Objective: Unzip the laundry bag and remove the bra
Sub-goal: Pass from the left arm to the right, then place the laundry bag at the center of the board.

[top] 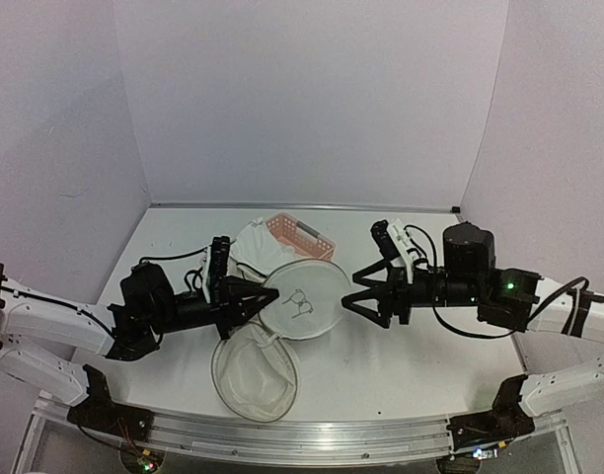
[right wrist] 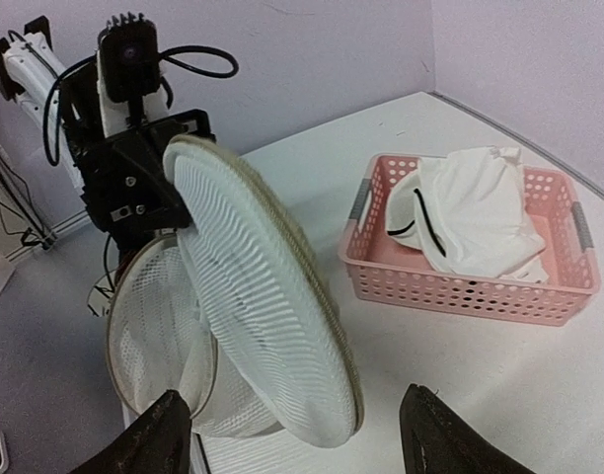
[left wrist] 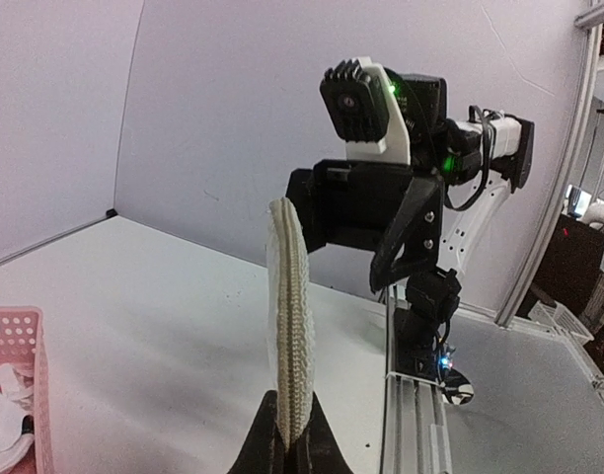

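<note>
The laundry bag is unzipped and spread like a clamshell. Its logo half stands up on edge, and the other mesh half hangs down to the table. My left gripper is shut on the raised half's zip rim, which rises straight from the left gripper. My right gripper stands open just right of the bag, touching nothing. In the right wrist view the raised half sits between the wide-apart fingers of that gripper. The bra, white with dark edging, lies in the pink basket.
The pink basket sits behind the bag near the back wall, with white fabric spilling over its left side. The basket corner shows at my left wrist's lower left. An aluminium rail runs along the near table edge.
</note>
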Robot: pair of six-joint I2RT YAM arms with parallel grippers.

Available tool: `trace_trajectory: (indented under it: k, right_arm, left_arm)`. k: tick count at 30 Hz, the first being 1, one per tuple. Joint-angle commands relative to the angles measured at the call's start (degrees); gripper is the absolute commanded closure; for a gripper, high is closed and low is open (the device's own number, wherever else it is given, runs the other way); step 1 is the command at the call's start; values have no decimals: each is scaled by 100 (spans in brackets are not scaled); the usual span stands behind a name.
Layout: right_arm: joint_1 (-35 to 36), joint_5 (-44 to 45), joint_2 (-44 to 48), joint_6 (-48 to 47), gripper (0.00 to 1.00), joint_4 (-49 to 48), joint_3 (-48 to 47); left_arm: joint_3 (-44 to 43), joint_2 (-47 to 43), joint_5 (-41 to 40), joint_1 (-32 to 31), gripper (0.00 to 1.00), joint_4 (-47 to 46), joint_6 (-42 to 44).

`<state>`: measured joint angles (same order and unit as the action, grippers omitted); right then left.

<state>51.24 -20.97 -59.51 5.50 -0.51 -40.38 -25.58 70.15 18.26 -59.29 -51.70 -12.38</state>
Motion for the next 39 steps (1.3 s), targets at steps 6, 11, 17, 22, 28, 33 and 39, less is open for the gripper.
trace_trajectory:
  k: [6,11,17,22,28,33,39]
  right_arm:
    - [-147,-1339,-728,578,36,-1448,-31]
    - [-186,-1768,-855,657,53,-1692,-90]
    - [-228,-1994,-887,732,92,-1785,-50]
    - [-234,-1718,-810,803,100,-1777,56]
    - [-234,-949,-512,593,100,-1360,86]
    - [-232,-19,-310,252,100,-571,-99]
    - [-224,1324,43,18,100,321,-238]
  left_arm:
    - [56,169,774,136,100,-1754,-729]
    - [12,319,905,167,100,-1881,-834]
    - [-9,487,716,206,100,-1914,-862]
    - [-8,530,416,279,97,-1905,-901]
    - [48,455,-31,437,55,-1881,-915]
    - [108,208,-627,521,30,-1653,-801]
    - [-77,-363,-1270,530,22,-524,-533]
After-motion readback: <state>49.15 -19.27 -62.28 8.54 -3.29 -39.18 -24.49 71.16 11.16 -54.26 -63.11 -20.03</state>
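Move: The laundry bag's round lid hangs between the hands. Its middle is about 10 cm to the right hand's left and 2 cm back, roughly level in height, with the near rim just past the open fingers. The bag body hangs about 22 cm left, 8 cm back and 13 cm lower; the pink basket stands some 23 cm ahead, 16 cm left and 20 cm lower. The left hand already pinches the opposite rim, with the lid's middle 9 cm to its right and 1 cm back. The right fingers close on the lid's near rim and pinch it, after the hand reaches about 3 cm left and a little back. Meanwhile the left hand, still gripping, rises some 2 cm; it then opens, lets go of its rim and moves off about 5 cm forward and 3 cm left. The right hand keeps its pinch and draws the lid forward and right, turning some 20 degrees clockwise. ##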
